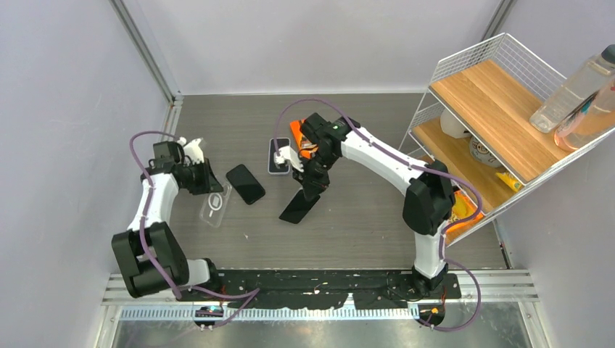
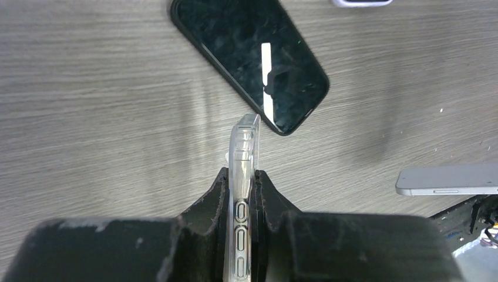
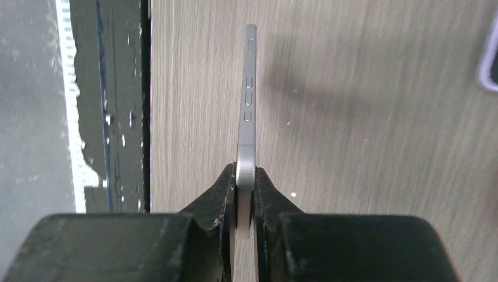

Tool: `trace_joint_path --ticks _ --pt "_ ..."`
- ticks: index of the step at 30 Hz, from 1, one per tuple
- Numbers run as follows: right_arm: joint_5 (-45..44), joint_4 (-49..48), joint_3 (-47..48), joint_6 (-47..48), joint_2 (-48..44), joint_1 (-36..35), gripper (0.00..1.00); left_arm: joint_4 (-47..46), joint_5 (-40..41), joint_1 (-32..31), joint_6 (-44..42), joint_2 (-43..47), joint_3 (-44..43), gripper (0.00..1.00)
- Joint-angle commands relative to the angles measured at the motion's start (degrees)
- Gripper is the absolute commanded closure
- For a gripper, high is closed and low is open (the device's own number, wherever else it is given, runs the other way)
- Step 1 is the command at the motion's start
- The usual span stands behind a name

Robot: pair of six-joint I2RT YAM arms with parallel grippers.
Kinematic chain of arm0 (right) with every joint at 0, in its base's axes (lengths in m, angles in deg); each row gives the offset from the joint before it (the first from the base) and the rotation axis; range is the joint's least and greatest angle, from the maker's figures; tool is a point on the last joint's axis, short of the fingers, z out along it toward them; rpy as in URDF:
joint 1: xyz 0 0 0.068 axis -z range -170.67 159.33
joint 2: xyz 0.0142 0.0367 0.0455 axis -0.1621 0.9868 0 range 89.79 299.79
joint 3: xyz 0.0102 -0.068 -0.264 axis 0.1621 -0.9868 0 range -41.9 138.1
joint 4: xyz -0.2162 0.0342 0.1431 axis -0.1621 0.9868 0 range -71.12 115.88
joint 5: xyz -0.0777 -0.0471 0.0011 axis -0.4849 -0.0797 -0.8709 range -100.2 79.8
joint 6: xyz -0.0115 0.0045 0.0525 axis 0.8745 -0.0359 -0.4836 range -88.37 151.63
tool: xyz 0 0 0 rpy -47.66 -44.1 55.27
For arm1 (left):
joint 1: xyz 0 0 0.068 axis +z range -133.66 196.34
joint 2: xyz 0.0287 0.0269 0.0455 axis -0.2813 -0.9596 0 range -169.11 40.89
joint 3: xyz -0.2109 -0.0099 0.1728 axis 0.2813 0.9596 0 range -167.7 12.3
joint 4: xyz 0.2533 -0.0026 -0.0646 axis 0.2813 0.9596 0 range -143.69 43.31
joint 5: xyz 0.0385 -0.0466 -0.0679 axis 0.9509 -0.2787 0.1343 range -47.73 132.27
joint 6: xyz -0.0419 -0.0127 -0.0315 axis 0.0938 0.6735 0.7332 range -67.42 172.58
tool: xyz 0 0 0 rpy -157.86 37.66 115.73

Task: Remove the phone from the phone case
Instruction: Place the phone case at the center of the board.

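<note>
The clear phone case is empty and hangs tilted at the left, one long edge clamped in my left gripper. In the left wrist view the case stands edge-on between the shut fingers of that gripper, its button cut-outs showing. My right gripper at mid-table is shut on a bare dark phone with a grey metal edge, held tilted above the table. In the right wrist view the phone runs edge-on out of that gripper. Case and phone are well apart.
A second black phone lies flat, screen up, next to the clear case, also in the left wrist view. Another phone in a pale case and an orange object lie behind the right gripper. A wire shelf stands at the right.
</note>
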Motion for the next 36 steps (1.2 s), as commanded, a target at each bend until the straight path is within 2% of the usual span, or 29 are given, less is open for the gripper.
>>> trace_joint_path --ticks 1,5,13,19,30,36 --pt "-0.03 17.56 5.1 11.71 3.81 0.39 0.95 0.11 0.87 1.21 0.26 -3.84 0.13 0.96" --pt "-1.8 25.36 5.93 17.68 7.92 0.78 0.95 -1.99 1.95 1.94 1.46 -5.51 0.72 0.87" --pt "-6.71 26.59 4.26 20.32 13.54 1.24 0.95 -4.76 4.79 2.89 2.53 -7.35 2.77 0.75" --pt "-7.96 21.66 6.92 13.7 18.43 2.91 0.88 -6.66 5.28 3.8 4.89 -9.41 3.56 0.61" --pt "-13.4 13.95 12.84 3.0 25.14 3.91 0.7 -4.86 6.87 5.05 4.86 -8.72 4.35 0.55" --pt "-17.0 10.2 15.55 -0.77 26.9 3.78 0.64 -3.43 7.59 5.52 4.39 -8.2 3.45 0.46"
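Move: My left hand holds the phone case above its bare patch of board, about 11 cm below, 3 cm back and 4 cm to the left. A black phone lies 8 cm ahead and 6 cm right of that hand. My right hand holds the bare phone; its patch of board is roughly 15 cm below, 7 cm back and 5 cm right. From this hand, the white-framed phone lies about 22 cm ahead and 13 cm left. I lower the case with my left hand some 7 cm, drifting left, and open the fingers to about half, loosing their pinch. Meanwhile my right hand carries the phone down about 12 cm, first swinging right and back, then coming forward again as it sinks. It tilts to point the phone down and back towards the base, and its fingers begin to open at the end. ##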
